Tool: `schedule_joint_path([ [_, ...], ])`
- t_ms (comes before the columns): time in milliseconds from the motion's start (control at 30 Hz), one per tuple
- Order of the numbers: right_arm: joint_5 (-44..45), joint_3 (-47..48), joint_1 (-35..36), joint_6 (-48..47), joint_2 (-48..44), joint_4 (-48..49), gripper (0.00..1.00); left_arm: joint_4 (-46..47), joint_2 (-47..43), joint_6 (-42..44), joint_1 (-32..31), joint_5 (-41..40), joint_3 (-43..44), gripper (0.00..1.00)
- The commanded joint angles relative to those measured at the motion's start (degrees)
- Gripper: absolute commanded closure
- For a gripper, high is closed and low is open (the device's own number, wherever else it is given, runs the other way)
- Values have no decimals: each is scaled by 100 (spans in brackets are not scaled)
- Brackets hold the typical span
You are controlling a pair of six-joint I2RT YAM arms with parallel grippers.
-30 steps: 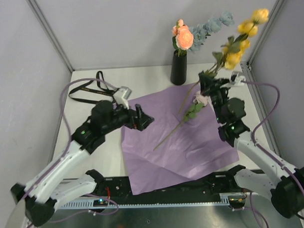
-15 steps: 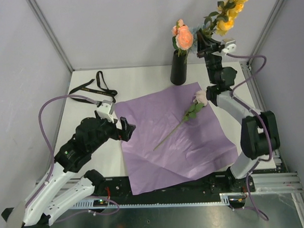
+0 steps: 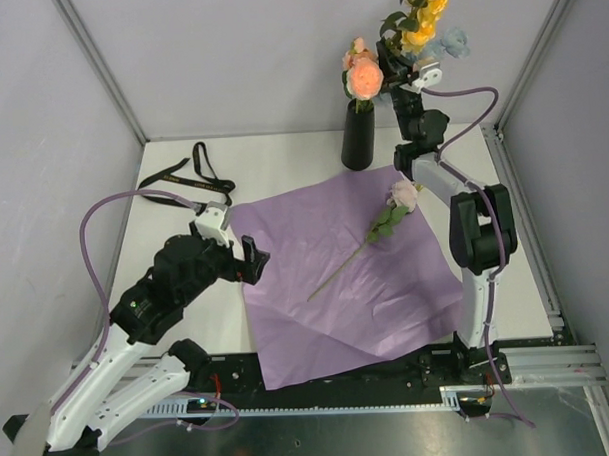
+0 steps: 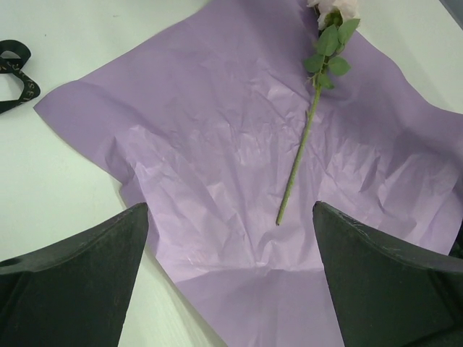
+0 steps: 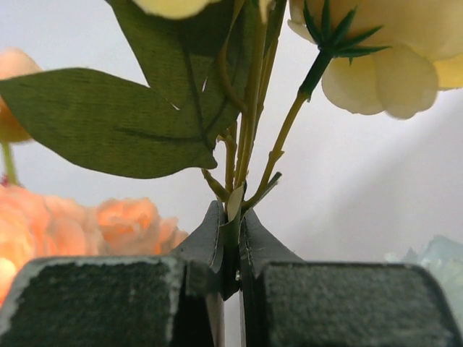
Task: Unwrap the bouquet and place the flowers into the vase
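Observation:
The bouquet lies undone: its purple paper is spread flat on the table. One pink rose on a long stem rests on the paper. The black vase stands at the back and holds peach roses. My right gripper is shut on the green stems of the yellow flowers. It holds them upright, high and just right of the vase. A pale blue flower shows behind them. My left gripper hangs open over the paper's left part, with nothing between its fingers.
The black ribbon lies loose on the white table at the back left. Grey walls close in the table at the back and on both sides. The right arm stretches far up along the back right.
My right gripper has carried the yellow flowers up and to the left, to beside the vase. The left arm drew back to the near left, then stayed still.

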Motion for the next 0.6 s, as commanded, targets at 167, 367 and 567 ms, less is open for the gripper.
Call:
schedule_joint_path([
  [167, 290, 134, -82, -198, 504, 334, 100, 12, 41, 171, 18, -158, 69, 0],
  [367, 623, -47, 26, -189, 240, -982, 78, -4, 139, 169, 22, -98, 109, 0],
  [567, 1118, -372, 65, 233, -449, -2001, 57, -5, 116, 151, 16, -121, 91, 0],
])
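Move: The right gripper already holds the yellow flowers by the stem, high above the vase. The vase's middle lies about 8 cm ahead, 4 cm to the left and some 34 cm below. In it, the orange rose is roughly 8 cm ahead, 5 cm left and 12 cm lower, and the blue flowers are about 10 cm ahead, 15 cm right and 8 cm lower. From the left gripper, the vase is about 42 cm ahead, 25 cm right and 12 cm lower. Lower the right gripper about 10 cm beside the orange rose, easing it some 5 cm forward as it sinks, to feed the yellow stem down into the vase. Keep the pinch for the first half, then open the fingers to more than a third while still going down, letting go of the stem as the wrist tips about 20 degrees forward and down. ##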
